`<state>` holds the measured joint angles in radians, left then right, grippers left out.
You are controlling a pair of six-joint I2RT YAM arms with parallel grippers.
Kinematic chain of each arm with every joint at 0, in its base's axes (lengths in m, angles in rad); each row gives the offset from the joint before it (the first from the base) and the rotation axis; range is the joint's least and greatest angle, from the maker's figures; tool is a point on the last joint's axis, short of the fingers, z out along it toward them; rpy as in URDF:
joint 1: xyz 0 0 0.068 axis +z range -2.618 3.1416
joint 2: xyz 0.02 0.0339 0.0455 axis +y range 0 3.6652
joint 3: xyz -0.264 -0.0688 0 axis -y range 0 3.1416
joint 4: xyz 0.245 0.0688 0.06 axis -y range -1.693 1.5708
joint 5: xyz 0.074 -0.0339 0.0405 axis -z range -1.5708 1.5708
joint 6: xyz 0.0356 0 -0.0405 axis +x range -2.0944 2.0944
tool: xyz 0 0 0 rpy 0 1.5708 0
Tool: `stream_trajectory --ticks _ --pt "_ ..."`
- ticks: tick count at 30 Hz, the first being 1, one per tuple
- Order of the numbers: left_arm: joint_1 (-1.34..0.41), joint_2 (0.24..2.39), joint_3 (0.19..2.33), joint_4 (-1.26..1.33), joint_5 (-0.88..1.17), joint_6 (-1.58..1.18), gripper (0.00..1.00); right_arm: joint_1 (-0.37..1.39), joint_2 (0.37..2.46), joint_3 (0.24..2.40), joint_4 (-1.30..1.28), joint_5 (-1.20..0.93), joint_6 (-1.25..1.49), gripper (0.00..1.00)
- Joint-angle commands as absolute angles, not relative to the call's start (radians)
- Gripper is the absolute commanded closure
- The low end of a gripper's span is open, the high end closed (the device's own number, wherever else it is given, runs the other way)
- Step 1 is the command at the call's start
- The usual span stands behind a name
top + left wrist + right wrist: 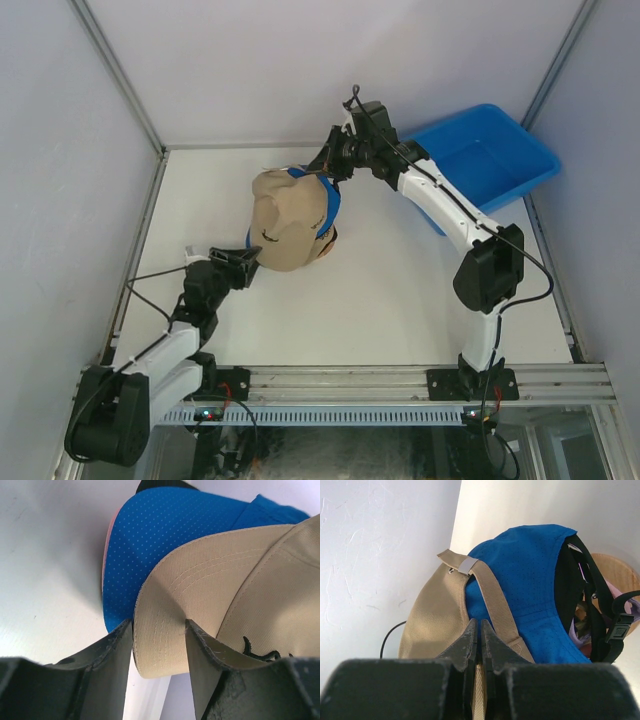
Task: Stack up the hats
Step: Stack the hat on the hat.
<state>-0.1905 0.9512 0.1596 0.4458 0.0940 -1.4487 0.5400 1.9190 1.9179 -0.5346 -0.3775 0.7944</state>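
A tan hat (285,230) lies on top of the stack, over a blue hat (330,205). My left gripper (245,258) reaches in from the near left. Its fingers stand on either side of the tan hat's curved brim (165,635), which fills the gap between them (157,622). My right gripper (325,172) is at the far side, shut (479,622) on the tan hat's back edge beside its strap (490,595). Under the blue hat (530,570) show a black hat (570,580) and a purple one (577,635). A pink edge (106,555) peeks out beneath the blue brim (165,535).
A wooden stand (615,572) carries the stack. A blue plastic bin (490,155) sits at the back right, behind the right arm. White walls close in the table on the left, back and right.
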Motion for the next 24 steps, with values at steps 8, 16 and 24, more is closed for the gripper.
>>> stream_trajectory --ticks 8,16,24 --pt "-0.197 0.705 0.131 0.458 -0.093 -1.497 0.55 0.546 1.908 1.938 -0.504 -0.38 0.791 1.0" --pt "-0.197 0.629 0.156 0.382 -0.153 -1.499 0.63 0.557 1.902 1.934 -0.513 -0.364 0.777 1.0" --pt "-0.196 0.606 0.162 0.353 -0.204 -1.525 0.73 0.563 1.884 1.916 -0.526 -0.339 0.753 1.0"
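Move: The tan hat's middle is roughly 6 cm ahead of the left hand, 6 cm to its right and 6 cm above; its brim already reaches down between the part-open fingertips. The blue hat's middle lies just under it, about 8 cm ahead and 9 cm right. The wooden stand's base is some 1 cm ahead and 13 cm right, low on the table. From the right hand, shut on the tan hat's back strap, the blue hat is about 7 cm back, 4 cm left and 12 cm below. With its fingertips still at the tan hat's brim, the left hand carries the brim up about 5 cm and to the left some 4 cm, the rise coming early and the sideways swing running on. The hand turns roughly 15 degrees counter-clockwise and tips up some 10 while its fingers close to around half their gap. The right hand stays put, keeping its pinch on the back strap. ##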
